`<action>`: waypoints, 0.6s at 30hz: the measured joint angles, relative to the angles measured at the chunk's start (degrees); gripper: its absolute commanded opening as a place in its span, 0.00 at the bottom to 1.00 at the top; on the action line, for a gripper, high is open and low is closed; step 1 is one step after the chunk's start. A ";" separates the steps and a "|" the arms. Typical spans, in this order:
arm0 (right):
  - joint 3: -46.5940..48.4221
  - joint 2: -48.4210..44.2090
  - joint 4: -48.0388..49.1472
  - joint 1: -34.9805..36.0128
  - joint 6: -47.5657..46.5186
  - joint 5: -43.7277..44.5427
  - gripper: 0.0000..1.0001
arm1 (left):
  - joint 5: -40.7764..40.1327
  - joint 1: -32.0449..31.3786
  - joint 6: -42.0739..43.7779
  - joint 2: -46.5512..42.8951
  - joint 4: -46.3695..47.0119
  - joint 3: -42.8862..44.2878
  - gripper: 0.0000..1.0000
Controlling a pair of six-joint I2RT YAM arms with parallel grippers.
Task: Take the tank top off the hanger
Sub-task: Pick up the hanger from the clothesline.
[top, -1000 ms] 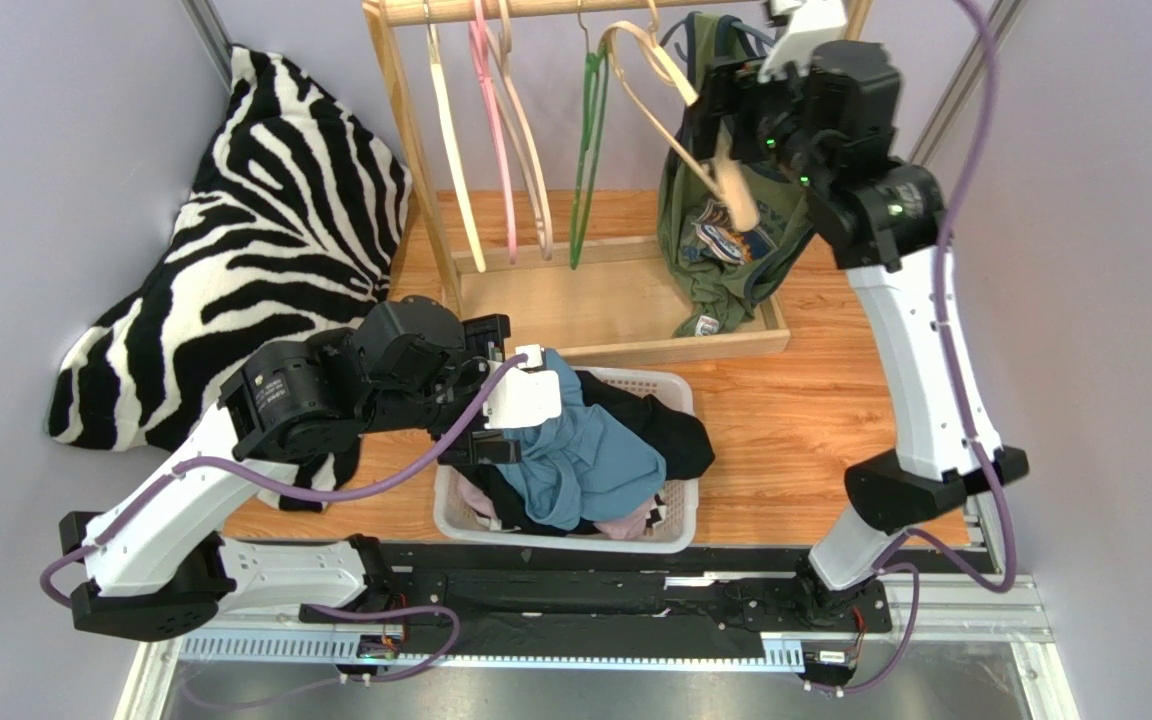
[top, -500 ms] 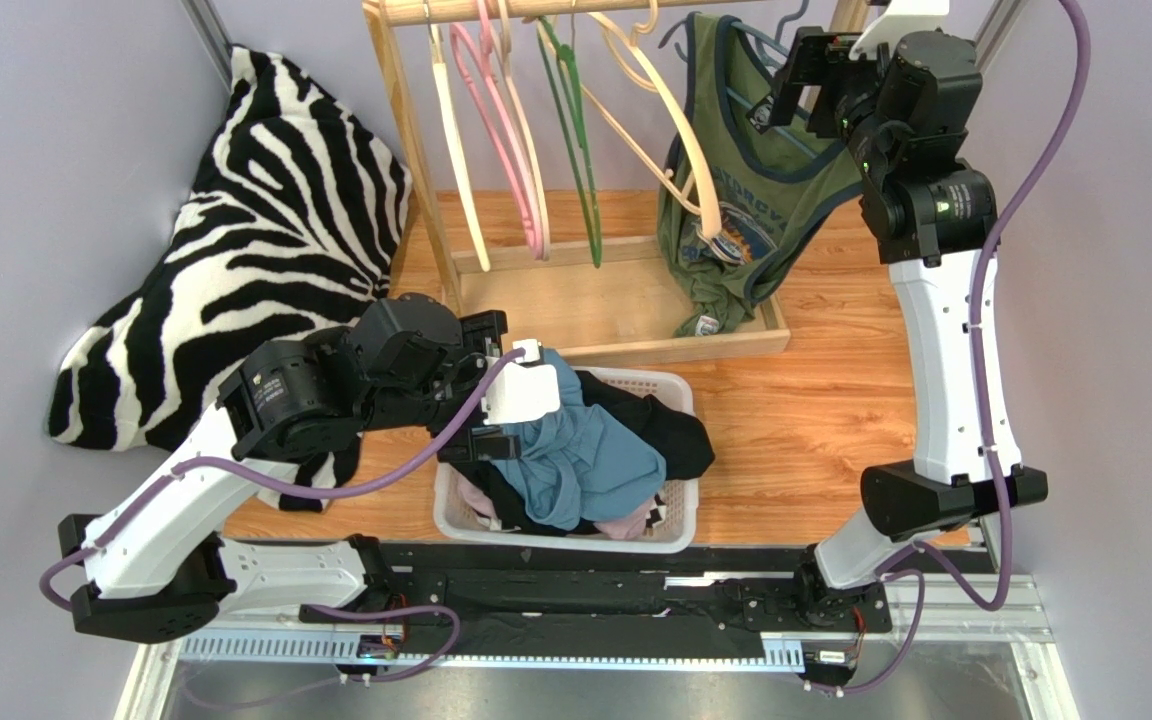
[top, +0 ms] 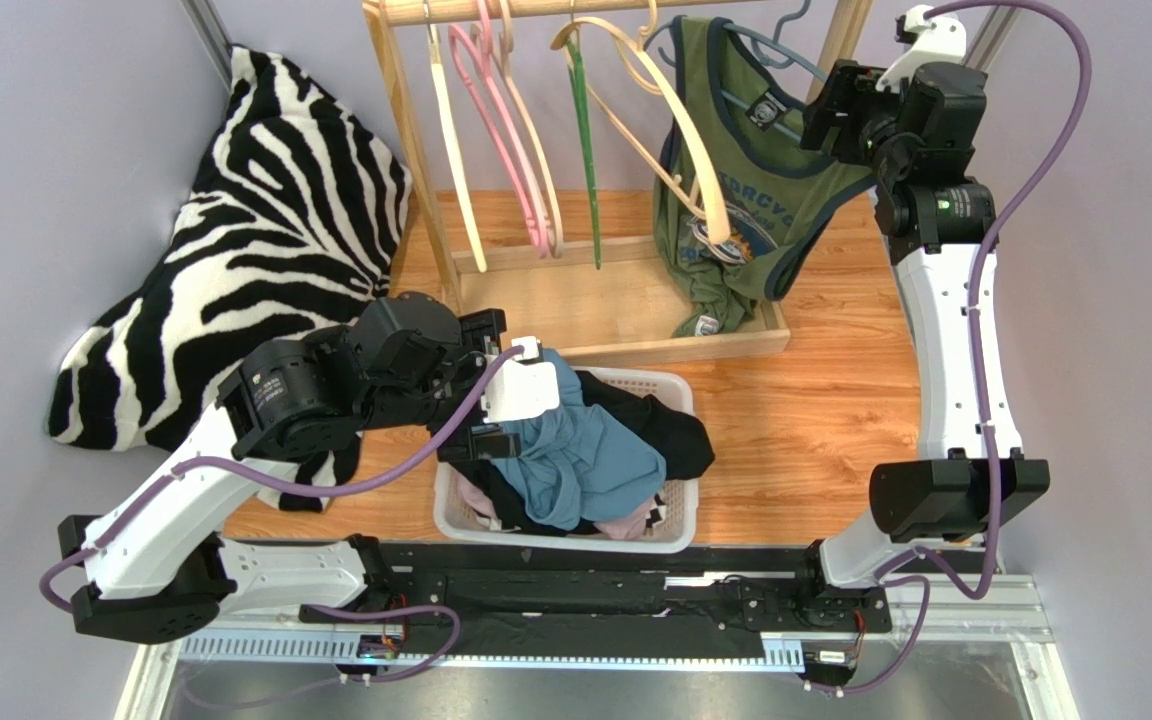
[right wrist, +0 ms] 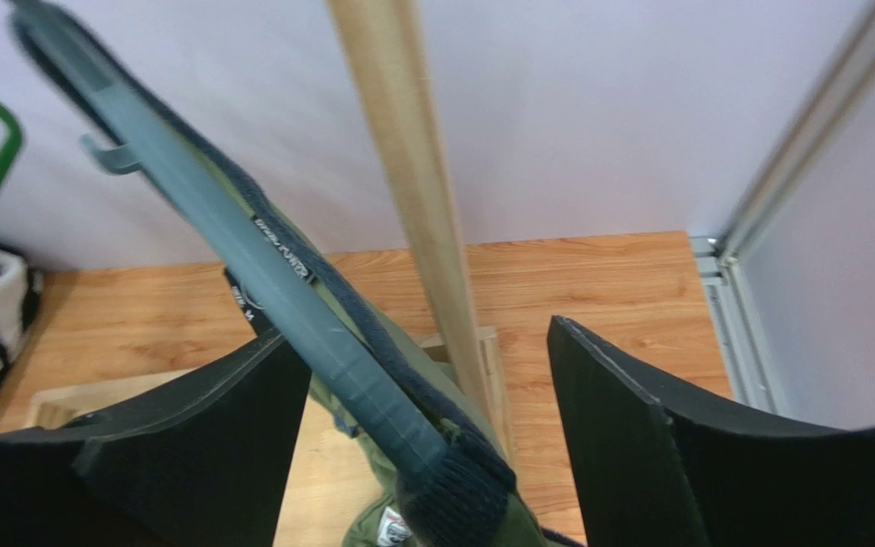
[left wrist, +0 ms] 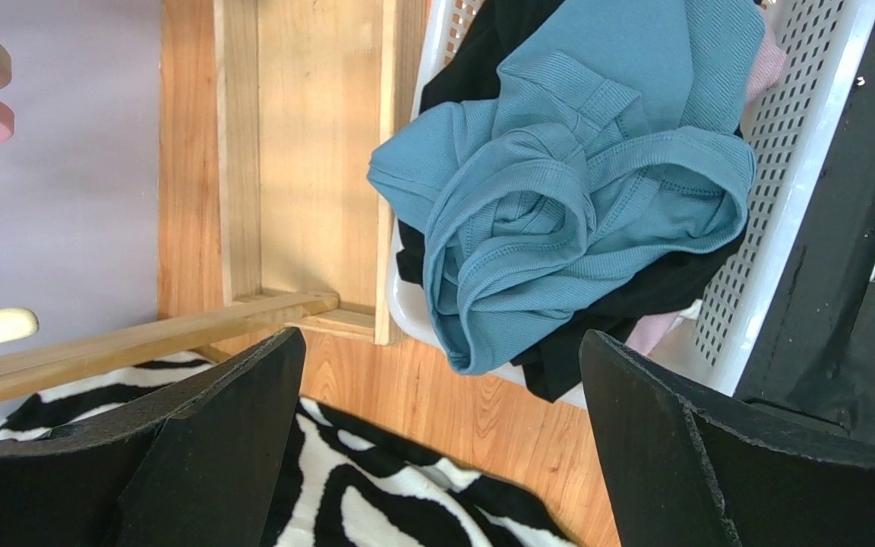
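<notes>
An olive tank top (top: 732,195) with navy trim hangs on a grey-blue hanger (top: 778,45) at the right end of the wooden rack. My right gripper (top: 826,113) is at the hanger's right shoulder. In the right wrist view that gripper (right wrist: 419,342) is open, and the hanger arm (right wrist: 282,274) and the tank top's navy strap (right wrist: 471,496) pass between its jaws with gaps on both sides. The left gripper (top: 500,413) hovers open over the left edge of the laundry basket (top: 455,518), with nothing between its jaws (left wrist: 440,342).
The white basket (left wrist: 796,171) holds a teal garment (top: 582,450) on top of dark clothes. Several empty hangers (top: 507,120) hang on the rack beside the tank top. The rack's right post (right wrist: 408,148) stands just behind the hanger. A zebra pillow (top: 267,210) lies at the left.
My right gripper has moved right and a little down, from the middle of the tank top to the hanger's right end. The garment and neighbouring hangers have swung. The left arm has stayed put.
</notes>
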 measured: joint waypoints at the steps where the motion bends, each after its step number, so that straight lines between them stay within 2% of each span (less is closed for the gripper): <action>1: 0.00 0.00 0.04 0.02 0.24 -1.20 0.73 | 0.02 0.11 -0.02 0.00 0.00 0.02 0.99; 5: -0.02 -0.61 0.22 0.04 1.36 -6.73 0.65 | 0.07 0.44 -0.22 0.00 0.00 0.02 0.99; 9: 0.33 -1.46 0.28 0.04 2.43 -11.13 0.46 | 0.24 0.74 -0.37 0.00 0.00 0.02 0.99; 12: 2.80 -1.27 -1.01 0.09 3.13 -13.33 0.44 | 0.33 0.92 -0.39 0.00 0.00 0.04 0.99; 15: 5.49 -1.11 -2.25 0.52 3.21 -14.88 0.48 | 0.46 1.11 -0.44 0.00 0.02 0.13 0.99; 18: 8.07 -0.59 -3.63 1.77 2.73 -15.06 0.46 | 0.70 1.38 -0.68 0.00 0.02 0.15 0.99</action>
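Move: Just in front of the right fingertips, about 2 cm ahead and 2 cm below the hand, lies the near arm of the blue-grey hanger carrying the green tank top. The tank top hangs some 7 cm to the left, 5 cm ahead and 18 cm below. The rack's upright stands about 15 cm straight ahead, and the nearest wooden hanger roughly 17 cm to the left and 2 cm ahead. From the left hand, the blue-grey hanger's near arm is about 30 cm ahead, 34 cm to the right and 10 cm higher. Swinging about 6 cm to its left while turning some 15 degrees counter-clockwise, the right hand also climbs about 5 cm, faster towards the end, and draws back 3 cm, following the blue-grey hanger's arm up towards its neck. The fingers narrow from wide to about half open around the hanger arm, which ends close beside the right finger, not yet pinched. ##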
